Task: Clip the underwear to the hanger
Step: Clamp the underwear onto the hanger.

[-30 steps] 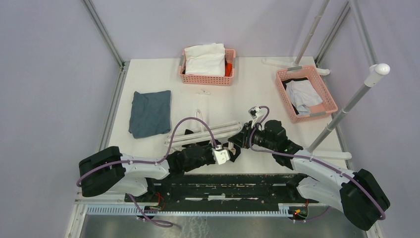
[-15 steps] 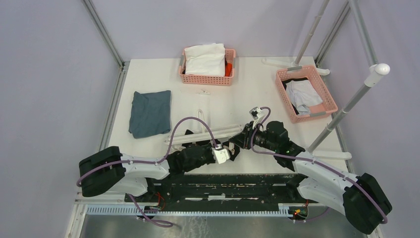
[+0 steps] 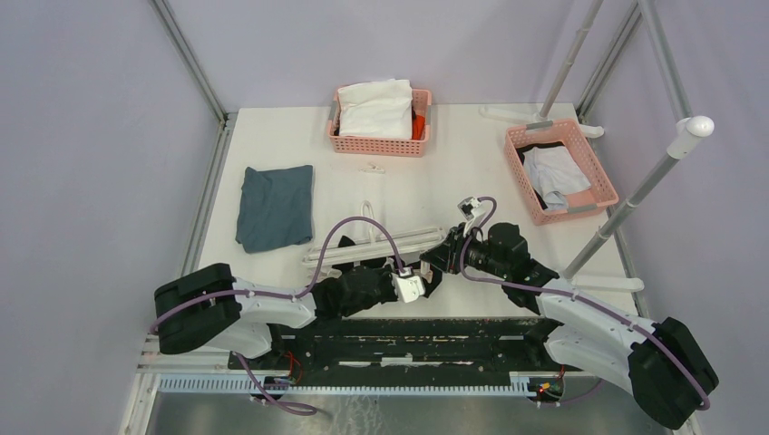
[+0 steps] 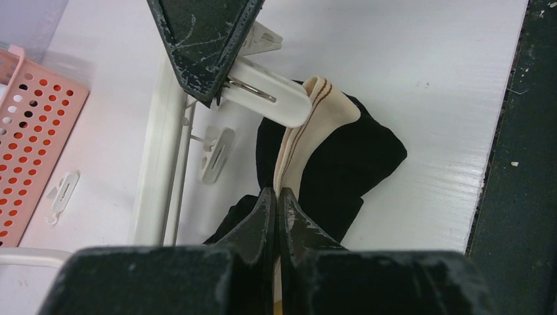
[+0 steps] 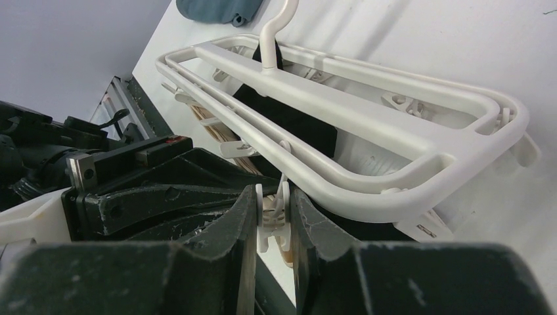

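The underwear (image 4: pixel 355 164), black with a beige waistband (image 4: pixel 309 125), lies bunched on the white table beside the hanger (image 4: pixel 157 164). My left gripper (image 4: pixel 276 191) is shut on the waistband's edge. The hanger (image 5: pixel 368 111) is a white rectangular frame with small dangling clips, and black fabric (image 5: pixel 289 125) shows under its rails. My right gripper (image 5: pixel 274 193) is shut on one white clip (image 5: pixel 272 210), squeezing its tail end. In the left wrist view that clip (image 4: pixel 269 98) sits just above the waistband, touching or almost touching it. In the top view both grippers (image 3: pixel 426 275) meet at the hanger's near right corner (image 3: pixel 399 240).
A folded blue-grey cloth (image 3: pixel 275 206) lies at the left. A pink basket (image 3: pixel 379 143) with a white garment stands at the back, and another pink basket (image 3: pixel 580 195) is at the right. A slanted white pole (image 3: pixel 635 195) crosses the right side. A loose clip (image 3: pixel 372 168) lies near the back basket.
My left arm has shifted slightly to the right, but its gripper has hardly moved. The right gripper has stayed nearly in place.
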Action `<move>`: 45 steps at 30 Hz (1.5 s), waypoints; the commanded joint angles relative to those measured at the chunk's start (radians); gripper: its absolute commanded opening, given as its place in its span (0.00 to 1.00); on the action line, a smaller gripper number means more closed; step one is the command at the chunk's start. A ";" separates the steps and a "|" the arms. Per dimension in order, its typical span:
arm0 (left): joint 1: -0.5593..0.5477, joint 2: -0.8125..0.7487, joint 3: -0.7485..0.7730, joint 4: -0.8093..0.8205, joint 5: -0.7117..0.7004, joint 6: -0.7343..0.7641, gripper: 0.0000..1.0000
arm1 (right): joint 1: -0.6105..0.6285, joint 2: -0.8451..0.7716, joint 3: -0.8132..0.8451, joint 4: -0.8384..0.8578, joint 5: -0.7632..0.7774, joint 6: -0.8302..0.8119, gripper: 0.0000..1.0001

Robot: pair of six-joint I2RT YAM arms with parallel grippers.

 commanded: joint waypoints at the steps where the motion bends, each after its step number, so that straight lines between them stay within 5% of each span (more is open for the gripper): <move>1: -0.009 -0.006 0.036 0.074 -0.016 0.021 0.03 | 0.008 -0.011 0.000 0.078 -0.003 0.005 0.12; 9: -0.016 -0.011 0.053 -0.065 0.068 0.052 0.03 | 0.007 -0.091 0.017 0.047 0.074 -0.006 0.11; 15: -0.018 -0.103 0.058 -0.271 0.260 0.058 0.42 | 0.008 -0.135 0.037 -0.032 0.119 -0.049 0.11; 20: -0.018 -0.167 0.069 -0.381 0.315 0.046 0.61 | 0.008 -0.124 0.026 -0.015 0.111 -0.036 0.12; 45: 0.049 0.002 0.203 -0.317 0.444 0.115 0.57 | 0.008 -0.137 0.031 -0.038 0.097 -0.035 0.11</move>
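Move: The left fingers still pinch the underwear's tan waistband. Its loose folded end, the spot to re-grip, lies about 4 cm to that hand's right, 1 cm back and 2 cm lower. The clip squeezed by the right fingers is some 3 cm right of the left hand, 2 cm ahead and 3 cm up; the hanger's middle is about 9 cm left, 5 cm ahead and 3 cm up. From the right hand the waistband end lies about 7 cm below, 3 cm back and 1 cm right. The left fingers open to a bit over half and let go of the waistband while the hand draws back about 6 cm, sinking slightly and swinging some 20 degrees clockwise, then shifts about 2.5 cm right and a little forward again, still open, with the band's loose end in view between the fingertips. Meanwhile the right hand keeps its squeeze on the hanger's clip and carries it about 1.5 cm to the right and roughly 1 cm up, after first lifting nearly 2 cm. ##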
